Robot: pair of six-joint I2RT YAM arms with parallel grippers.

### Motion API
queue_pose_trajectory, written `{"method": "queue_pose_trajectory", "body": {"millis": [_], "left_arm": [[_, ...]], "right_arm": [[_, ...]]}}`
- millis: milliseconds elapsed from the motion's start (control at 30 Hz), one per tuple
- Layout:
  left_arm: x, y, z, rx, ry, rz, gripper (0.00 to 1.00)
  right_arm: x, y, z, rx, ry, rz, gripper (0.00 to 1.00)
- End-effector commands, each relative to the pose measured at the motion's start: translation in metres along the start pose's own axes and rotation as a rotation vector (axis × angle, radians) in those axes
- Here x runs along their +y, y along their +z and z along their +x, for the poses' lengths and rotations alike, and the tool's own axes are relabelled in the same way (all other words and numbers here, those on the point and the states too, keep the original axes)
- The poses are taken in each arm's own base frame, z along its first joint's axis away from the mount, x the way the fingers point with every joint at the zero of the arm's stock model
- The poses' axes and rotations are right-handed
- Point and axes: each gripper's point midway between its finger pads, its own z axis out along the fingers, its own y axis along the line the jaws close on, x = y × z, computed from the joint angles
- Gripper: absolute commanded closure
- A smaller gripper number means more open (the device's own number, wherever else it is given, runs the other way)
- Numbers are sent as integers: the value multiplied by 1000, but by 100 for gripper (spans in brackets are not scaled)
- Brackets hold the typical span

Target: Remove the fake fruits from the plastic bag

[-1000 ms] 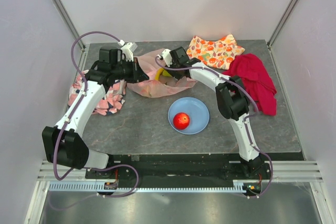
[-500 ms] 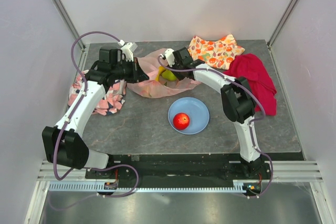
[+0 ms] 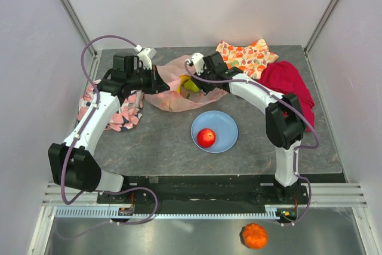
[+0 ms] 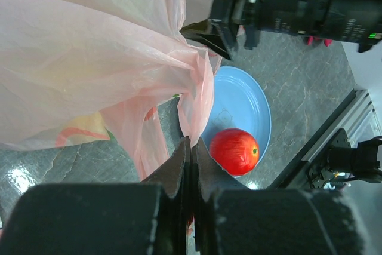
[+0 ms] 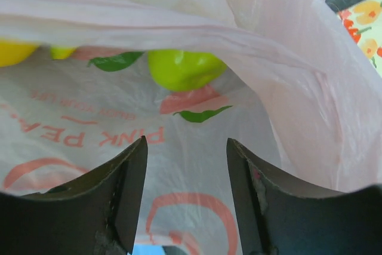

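The pink plastic bag lies at the back of the table, its mouth held up. My left gripper is shut on the bag's rim, the film pinched between its jaws. My right gripper is at the mouth of the bag, open, with only bag film behind its fingers. Beyond it, under the film, are a green fruit and a yellow fruit; both show in the top view. A red apple sits on the blue plate. An orange fruit lies on the metal floor in front of the table.
A fruit-print orange cloth and a red cloth lie at the back right. A pink-and-black patterned cloth lies under the left arm. The plate with the red apple is just in front of the bag's edge.
The right arm's elbow has swung right and its gripper has drawn back slightly at the bag's mouth. An orange fruit now lies on the metal floor in front of the table. The left arm holds still.
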Motion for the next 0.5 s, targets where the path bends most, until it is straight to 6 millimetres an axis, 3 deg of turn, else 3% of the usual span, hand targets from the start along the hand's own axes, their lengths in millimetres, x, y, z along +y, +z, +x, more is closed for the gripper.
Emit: {"method": "queue_pose_trajectory", "body": {"millis": [0, 100, 233, 333, 400, 467], "left_arm": [[-10, -2, -22, -49, 5, 38, 98], [-9, -1, -23, -51, 8, 34, 99], [-10, -2, -27, -58, 20, 34, 98], [-11, -3, -30, -63, 32, 33, 98], [-12, -4, -31, -64, 42, 33, 98], [-10, -5, -27, -54, 41, 22, 98]], "right_arm": [[11, -39, -31, -100, -29, -86, 36], [18, -49, -38, -127, -143, -140, 38], [10, -48, -40, -132, -291, -125, 52], [-3, -29, -21, -46, -394, -86, 63], [-16, -19, 12, 47, -437, -62, 65], [-26, -22, 35, 96, -437, -42, 66]]}}
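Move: The right hand is open and empty at the bag's mouth; the green pear lies about 5 cm ahead, 3 cm left and some 6 cm below. The banana is about 5 cm left of the pear and level with it; the red fruit on the plate is roughly 15 cm back and 2 cm right of the hand. From the left hand, still gripping the bag's edge, the pear is some 13 cm ahead, 9 cm right and 18 cm lower. Empty right hand rises about 4 cm, sinks 1 cm, turning some 15 degrees counter-clockwise as its fingers partly close. ##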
